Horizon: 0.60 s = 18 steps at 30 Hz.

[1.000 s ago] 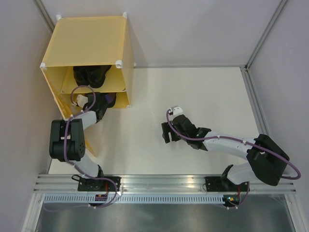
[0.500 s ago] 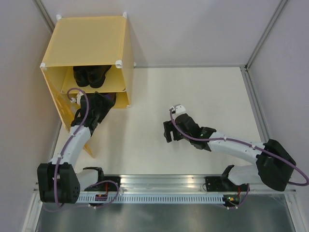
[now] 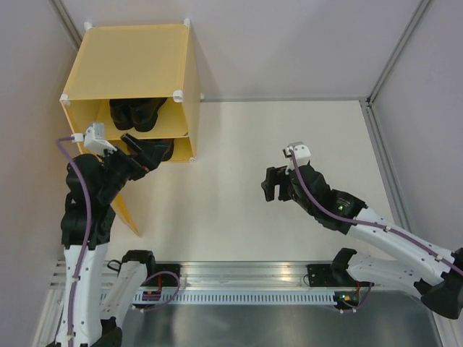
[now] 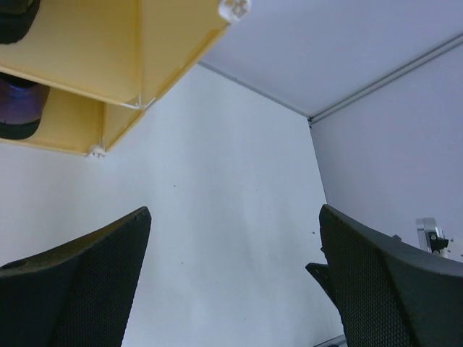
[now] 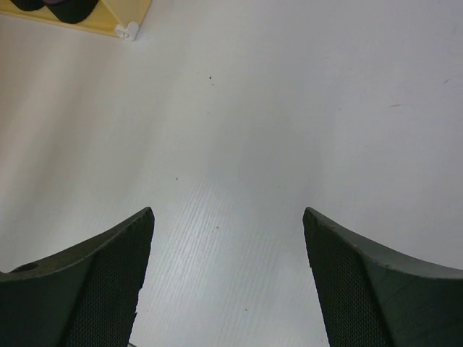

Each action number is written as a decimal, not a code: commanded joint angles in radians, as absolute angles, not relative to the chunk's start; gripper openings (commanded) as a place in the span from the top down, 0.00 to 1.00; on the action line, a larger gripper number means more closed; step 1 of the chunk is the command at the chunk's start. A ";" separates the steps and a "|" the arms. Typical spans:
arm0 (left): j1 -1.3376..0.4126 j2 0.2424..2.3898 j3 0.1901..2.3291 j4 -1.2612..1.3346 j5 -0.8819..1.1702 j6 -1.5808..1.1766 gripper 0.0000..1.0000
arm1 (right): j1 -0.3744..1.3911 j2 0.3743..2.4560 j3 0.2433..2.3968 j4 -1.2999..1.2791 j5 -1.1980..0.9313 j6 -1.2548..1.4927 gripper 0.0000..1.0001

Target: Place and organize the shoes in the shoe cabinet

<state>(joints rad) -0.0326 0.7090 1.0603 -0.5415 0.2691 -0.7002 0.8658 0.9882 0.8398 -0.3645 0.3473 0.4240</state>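
The yellow shoe cabinet (image 3: 134,58) stands at the far left with its door (image 3: 130,215) swung open toward me. A black pair of shoes (image 3: 137,112) sits on the upper shelf. In the left wrist view a purple shoe (image 4: 18,108) lies in the lower compartment, under a black shoe (image 4: 14,14). My left gripper (image 3: 148,150) hovers just in front of the lower compartment; it (image 4: 234,210) is open and holds nothing. My right gripper (image 3: 273,184) hangs over the middle of the table, and it (image 5: 228,211) is open and empty too. The cabinet's bottom corner (image 5: 108,22) shows at the top left of the right wrist view.
White walls close in the table on the left, back and right. A metal rail (image 3: 246,275) with both arm bases runs along the near edge. The open door leans out partly behind the left arm.
My left arm has risen and drawn back from the lower compartment while its jaws spread wide. My right gripper has moved right and slightly farther from me.
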 commanded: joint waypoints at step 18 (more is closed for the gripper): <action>-0.034 0.388 1.293 -1.009 -0.250 -0.468 0.00 | 0.862 0.661 0.824 -0.681 0.549 0.511 0.11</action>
<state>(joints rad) -0.0330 0.3943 1.3151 -0.9482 -0.1864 -0.5156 0.8658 0.6750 0.8433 -0.6479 0.5186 0.4885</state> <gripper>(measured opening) 0.995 0.885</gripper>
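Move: The cabinet door stands partly open; its free edge is about 12 cm to the left of the left hand, some 5 cm back from it and 20 cm lower. The purple shoes already stand in the lower tier, roughly 29 cm ahead, 11 cm left and 30 cm below; the black shoes on the upper shelf are about 28 cm ahead, 12 cm left and 15 cm below. From the right hand the door's free edge lies about 41 cm left, 6 cm back and 5 cm lower. From the shoes and the cabinet mouth the left hand draws away empty, about 13 cm back and 9 cm left, rising some 7 cm before it starts to sink slightly, while turning some 25 degrees counter-clockwise with its fingers wide open. The right hand, also empty and open, goes about 8 cm right, with a little back and up. ##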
